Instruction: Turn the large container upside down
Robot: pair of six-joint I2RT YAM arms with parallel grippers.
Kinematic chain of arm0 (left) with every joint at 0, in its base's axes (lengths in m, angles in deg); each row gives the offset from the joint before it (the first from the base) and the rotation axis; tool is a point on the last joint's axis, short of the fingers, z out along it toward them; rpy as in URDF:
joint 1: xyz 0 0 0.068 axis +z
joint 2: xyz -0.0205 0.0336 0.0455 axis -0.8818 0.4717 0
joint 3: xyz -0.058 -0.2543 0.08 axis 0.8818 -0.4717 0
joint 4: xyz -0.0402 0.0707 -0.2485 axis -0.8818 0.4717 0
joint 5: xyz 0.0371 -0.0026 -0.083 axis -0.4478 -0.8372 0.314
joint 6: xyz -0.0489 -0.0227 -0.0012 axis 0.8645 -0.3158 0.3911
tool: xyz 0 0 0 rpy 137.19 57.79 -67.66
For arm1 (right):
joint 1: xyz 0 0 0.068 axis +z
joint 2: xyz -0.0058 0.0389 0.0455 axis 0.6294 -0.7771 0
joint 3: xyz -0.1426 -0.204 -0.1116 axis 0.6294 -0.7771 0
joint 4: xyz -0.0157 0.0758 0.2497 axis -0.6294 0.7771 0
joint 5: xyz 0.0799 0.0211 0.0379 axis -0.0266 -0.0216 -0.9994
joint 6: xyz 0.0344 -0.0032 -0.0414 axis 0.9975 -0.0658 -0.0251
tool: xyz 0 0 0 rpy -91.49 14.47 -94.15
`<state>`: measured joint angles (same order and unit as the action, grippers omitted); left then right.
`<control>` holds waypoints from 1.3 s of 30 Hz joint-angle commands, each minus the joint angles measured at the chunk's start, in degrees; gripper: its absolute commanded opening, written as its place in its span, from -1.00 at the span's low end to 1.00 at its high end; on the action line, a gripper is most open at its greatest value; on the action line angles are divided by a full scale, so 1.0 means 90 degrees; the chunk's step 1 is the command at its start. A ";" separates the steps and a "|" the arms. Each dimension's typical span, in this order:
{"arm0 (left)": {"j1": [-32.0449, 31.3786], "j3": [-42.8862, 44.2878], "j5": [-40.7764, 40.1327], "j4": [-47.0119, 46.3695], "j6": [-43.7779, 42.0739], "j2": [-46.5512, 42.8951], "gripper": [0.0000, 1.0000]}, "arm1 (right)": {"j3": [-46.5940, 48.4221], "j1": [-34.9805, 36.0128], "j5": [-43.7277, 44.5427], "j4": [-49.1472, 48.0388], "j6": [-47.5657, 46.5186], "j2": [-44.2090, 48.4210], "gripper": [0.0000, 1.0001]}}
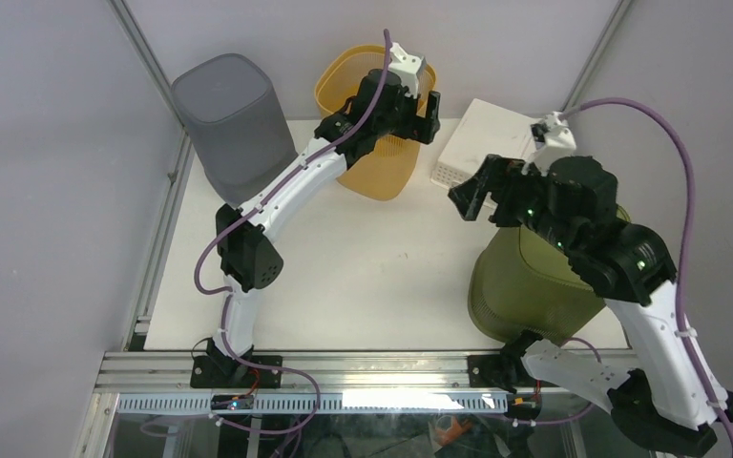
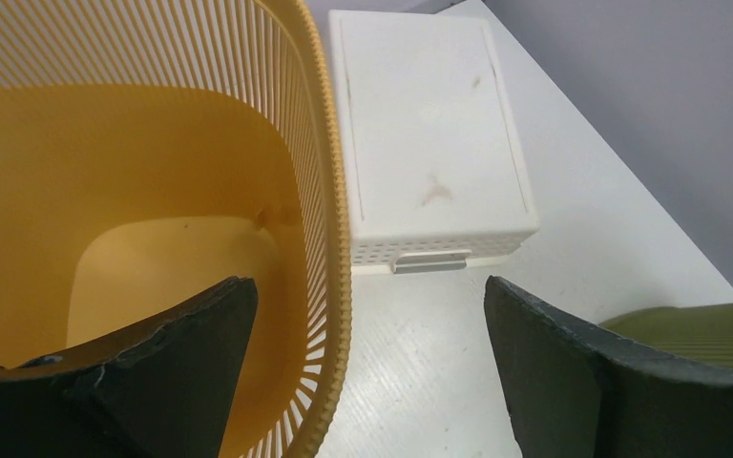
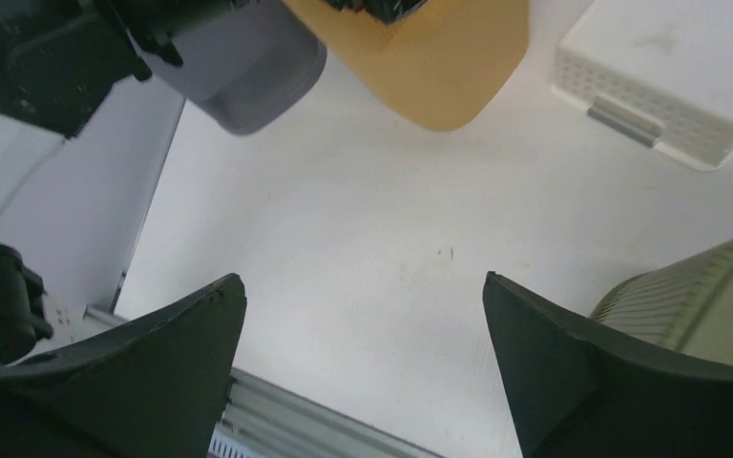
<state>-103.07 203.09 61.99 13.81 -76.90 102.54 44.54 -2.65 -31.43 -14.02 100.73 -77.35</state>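
The yellow slatted basket point(image 1: 374, 162) stands upright with its mouth up at the back of the table. In the left wrist view I look down into it point(image 2: 153, 191). My left gripper point(image 1: 399, 116) is open over its right rim. The jaws straddle the rim point(image 2: 329, 191): the left finger is inside the basket and the right finger is outside over the table, and neither touches it. My right gripper point(image 1: 485, 203) is open and empty above the table, just left of the olive basket. Its fingers point(image 3: 181, 353) frame bare table.
An olive basket point(image 1: 525, 286) stands mouth down at the front right, under my right arm. A white perforated box point(image 1: 482, 143) lies bottom up at the back right, close to the yellow basket. A grey bin point(image 1: 229, 124) stands mouth down at the back left.
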 commanded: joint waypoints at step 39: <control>0.0024 -0.0889 0.0125 0.0826 0.0958 -0.3745 -1.00 | -0.0753 -0.1812 -0.3794 -0.1684 0.0486 -0.0685 0.99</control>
<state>-102.76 200.23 62.14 30.03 -73.97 80.01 38.55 -13.27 -49.64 -20.80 103.25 -83.98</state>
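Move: The yellow container stands upright, its near-right rim already between the left hand's open fingers. Its middle lies about 7 cm ahead, 11 cm to the left and 15 cm below that hand. Level with it, the grey container stands some 30 cm farther left. The white basket is about 12 cm ahead of the hand and 20 cm right. From the right hand, the yellow container is roughly 30 cm ahead and 17 cm left, and the green container 3 cm back and 18 cm right. The yellow container's rim is pinched as the left fingers sink a little and shut from wide open. The left hand then lifts it, swinging up about 12 cm, back and left. The open right hand drops some 10 cm beside the green container, sweeps right and tips down, then comes back left, forward and up, ending nearer the yellow container. ##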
